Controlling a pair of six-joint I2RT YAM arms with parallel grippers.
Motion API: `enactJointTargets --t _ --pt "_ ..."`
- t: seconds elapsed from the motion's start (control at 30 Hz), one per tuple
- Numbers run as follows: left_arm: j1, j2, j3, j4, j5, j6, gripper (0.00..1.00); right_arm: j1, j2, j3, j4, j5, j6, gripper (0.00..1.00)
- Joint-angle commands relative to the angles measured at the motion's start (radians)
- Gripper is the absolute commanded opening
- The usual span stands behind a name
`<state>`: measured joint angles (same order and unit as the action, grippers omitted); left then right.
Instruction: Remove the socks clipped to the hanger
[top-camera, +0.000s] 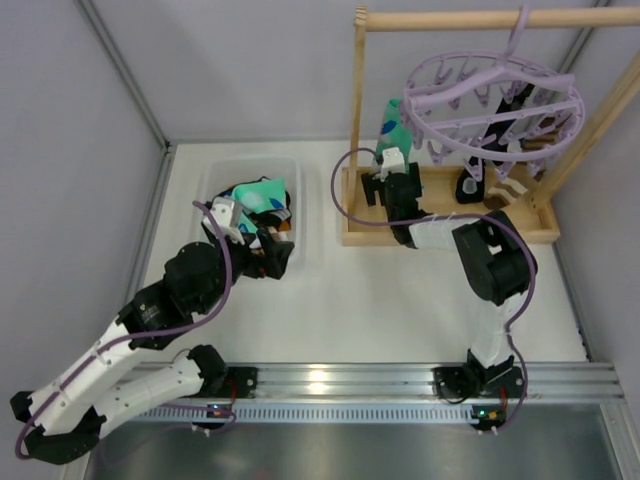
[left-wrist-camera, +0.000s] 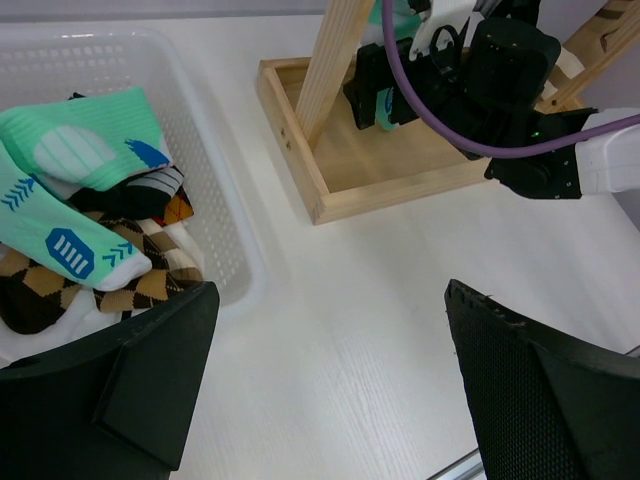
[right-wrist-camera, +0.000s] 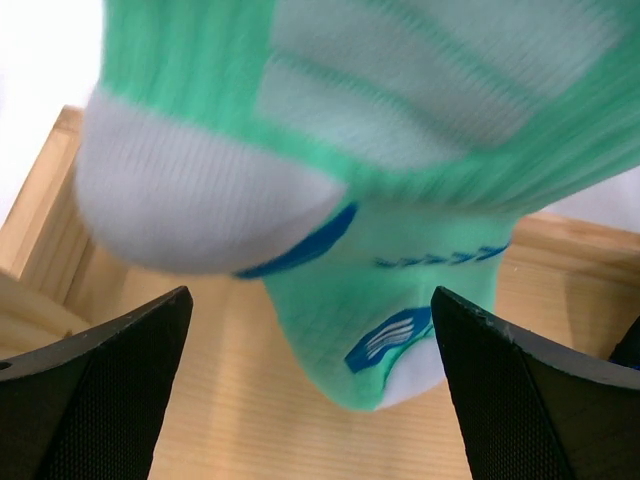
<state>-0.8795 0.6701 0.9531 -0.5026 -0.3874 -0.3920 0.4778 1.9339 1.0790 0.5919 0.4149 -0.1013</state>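
Note:
The lavender hanger (top-camera: 490, 105) hangs by its hook from the wooden rail. A teal sock (top-camera: 393, 128) is clipped at its left side. Black socks (top-camera: 470, 182) and a brown striped one (top-camera: 541, 140) hang further right. My right gripper (top-camera: 386, 186) is open just below the teal sock. In the right wrist view the sock's toe (right-wrist-camera: 385, 340) hangs between the spread fingers (right-wrist-camera: 310, 300), untouched. My left gripper (top-camera: 276, 256) is open and empty over the table beside the basket; it also shows in the left wrist view (left-wrist-camera: 330, 385).
A white basket (top-camera: 212, 185) holds teal socks (left-wrist-camera: 80, 150), a black one and brown-orange argyle socks (left-wrist-camera: 140, 285). The wooden frame's base tray (top-camera: 440, 236) and left post (left-wrist-camera: 335, 50) stand under the hanger. Grey walls close in on the left and right.

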Motion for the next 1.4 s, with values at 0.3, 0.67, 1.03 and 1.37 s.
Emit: enactJointTargets --t 0.3,0.67,1.03,1.37 --pt "-0.003 -0.033 -0.017 0.003 0.004 0.019 0.98 0.038 0.036 0.091 0.141 0.163 -0.064 0.99" --pt "-0.003 -0.021 -0.025 0.003 0.036 0.019 0.98 0.036 0.04 0.116 0.246 0.209 -0.11 0.99" --pt "-0.003 -0.012 -0.025 0.003 0.045 0.022 0.98 0.012 0.066 0.157 0.304 0.122 -0.176 0.91" --pt "-0.003 -0.012 -0.03 0.003 0.05 0.022 0.98 -0.021 0.062 0.121 0.352 0.055 -0.176 0.11"
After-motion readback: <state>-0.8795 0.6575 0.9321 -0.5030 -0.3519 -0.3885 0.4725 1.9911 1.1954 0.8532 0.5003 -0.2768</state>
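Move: The green sock hangs just in front of the right hand's open fingers; its middle is about 4 cm ahead, on the hand's line, and 8 cm above. The frame's wooden post stands some 8 cm to the left, level with the hand. The black sock hangs roughly 17 cm right, 3 cm ahead and 7 cm above. From the left hand, the green sock is about 33 cm ahead, 22 cm right and 12 cm below. After a small dip back, the right hand climbs about 8 cm and reaches some 4 cm farther out along the hanging green sock, fingers wide open and tipping upward by about 15 degrees, from beside the foot up to the pale heel patch. Near the end of the rise the fingers close almost fully, and the tips pinch the sock there from both sides while it still hangs from the hanger. ##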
